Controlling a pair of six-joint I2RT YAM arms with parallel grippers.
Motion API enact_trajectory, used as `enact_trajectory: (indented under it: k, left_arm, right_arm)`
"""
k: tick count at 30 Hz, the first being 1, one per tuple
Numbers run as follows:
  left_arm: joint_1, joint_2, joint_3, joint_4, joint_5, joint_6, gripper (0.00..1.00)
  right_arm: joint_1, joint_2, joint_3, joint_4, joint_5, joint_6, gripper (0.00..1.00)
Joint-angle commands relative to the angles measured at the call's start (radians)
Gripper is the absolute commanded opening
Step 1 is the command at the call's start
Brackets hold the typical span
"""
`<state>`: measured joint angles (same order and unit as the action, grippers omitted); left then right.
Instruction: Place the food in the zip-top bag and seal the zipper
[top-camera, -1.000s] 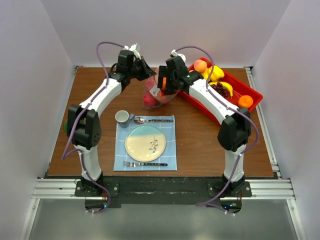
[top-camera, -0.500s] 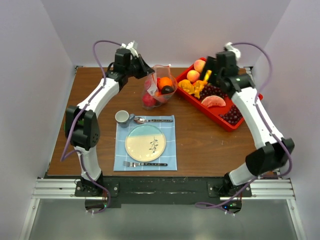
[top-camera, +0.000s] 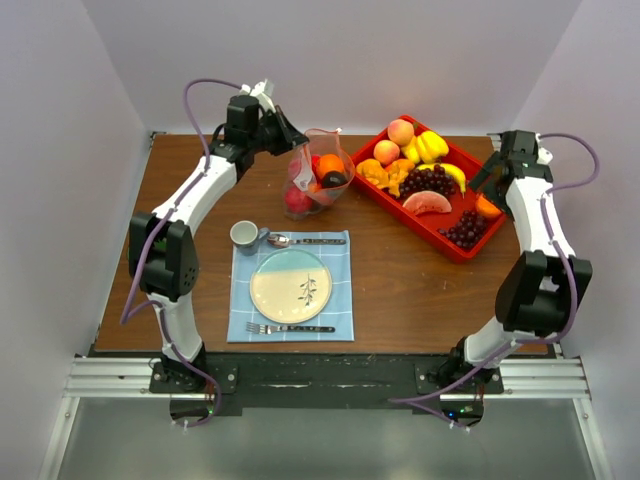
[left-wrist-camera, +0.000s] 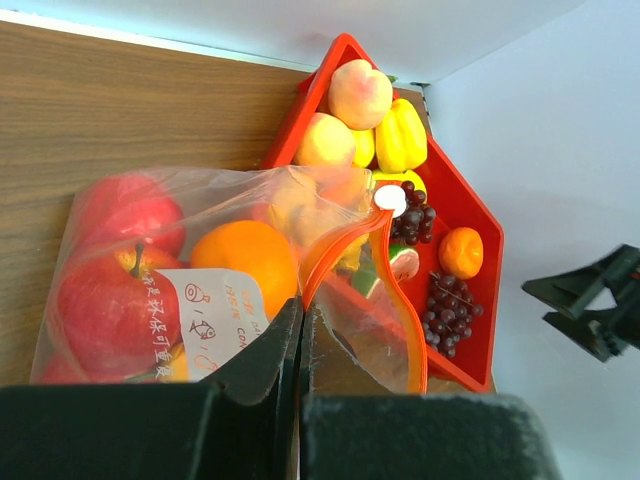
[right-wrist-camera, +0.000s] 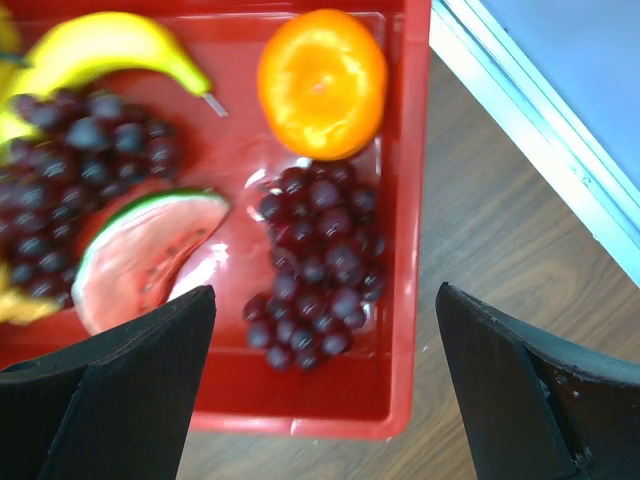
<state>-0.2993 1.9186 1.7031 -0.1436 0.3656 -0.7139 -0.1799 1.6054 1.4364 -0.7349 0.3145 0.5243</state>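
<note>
The clear zip-top bag (top-camera: 318, 186) stands at the table's back middle with red apples (left-wrist-camera: 105, 300) and an orange (left-wrist-camera: 245, 262) inside. My left gripper (left-wrist-camera: 300, 312) is shut on the bag's mouth edge, pinching the orange-red zipper (left-wrist-camera: 398, 305) and holding the mouth open. More food lies in the red tray (top-camera: 457, 256): a peach (top-camera: 401, 131), yellow pieces (top-camera: 430, 146), a watermelon slice (right-wrist-camera: 145, 255), dark grapes (right-wrist-camera: 318, 265) and an orange (right-wrist-camera: 322, 82). My right gripper (right-wrist-camera: 325, 295) hangs open above the tray's right end, over the grapes, holding nothing.
A blue placemat (top-camera: 290, 285) lies near the front with a plate (top-camera: 290, 285), fork (top-camera: 290, 328) and spoon (top-camera: 300, 241). A small cup (top-camera: 244, 236) stands at its left corner. White walls close in both sides.
My right arm has swung away from the bag to the right, out over the tray's right end. The left gripper has kept its hold on the bag's mouth.
</note>
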Motion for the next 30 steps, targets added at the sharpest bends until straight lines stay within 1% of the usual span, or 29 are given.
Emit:
enact_trajectory:
  k: [1, 6, 10, 16, 20, 24, 30]
  left_arm:
    - [0.012, -0.043, -0.003, 0.053, 0.029, 0.004, 0.00]
    - [0.014, -0.043, -0.006, 0.059, 0.035, -0.004, 0.00]
    - [0.014, -0.046, -0.011, 0.058, 0.036, -0.002, 0.00]
    - [0.014, -0.047, -0.019, 0.058, 0.032, -0.002, 0.00]
    - [0.014, -0.049, -0.026, 0.065, 0.033, -0.004, 0.00]
    - [0.014, -0.052, -0.028, 0.067, 0.033, -0.002, 0.00]
    - [0.014, -0.050, -0.026, 0.062, 0.030, -0.001, 0.00]
  right_arm:
    - [0.003, 0.091, 0.079, -0.007, -0.022, 0.023, 0.94]
    - [0.003, 0.100, 0.026, 0.043, 0.008, 0.016, 0.94]
    - [0.003, 0.114, 0.045, 0.063, 0.026, 0.005, 0.91]
    - [0.000, 0.201, 0.166, 0.017, 0.092, -0.023, 0.90]
    - [-0.004, 0.266, 0.274, -0.014, 0.124, 0.011, 0.90]
    - [-0.013, 0.345, 0.340, -0.030, 0.143, 0.049, 0.91]
    - [-0.026, 0.453, 0.433, -0.069, 0.153, 0.052, 0.91]
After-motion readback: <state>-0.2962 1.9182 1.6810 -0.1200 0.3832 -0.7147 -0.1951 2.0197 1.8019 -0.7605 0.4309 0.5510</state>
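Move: The right hand hangs empty and open over the near right end of the red tray, with the orange about 10 cm ahead, 6 cm to its right and roughly 11 cm below. The small bunch of grapes lies almost under this hand, some 2 cm ahead; from the orange, the banana is about 9 cm farther out and 11 cm left, the watermelon slice about 15 cm left and level. The left hand, on the bag's rim, has the orange some 57 cm to its right, 2 cm back and 19 cm below. The right hand first sinks some 4 to 5 cm over the tray corner almost on the spot, then travels about 7 cm forward and 4 cm to its right, from above the grapes towards the orange, rising a little on the way and sinking again at the end. The fingers stay wide open and still slant down, the wrist turning only slightly clockwise, so that the hand arrives just short of the orange and above it, without touching it. ##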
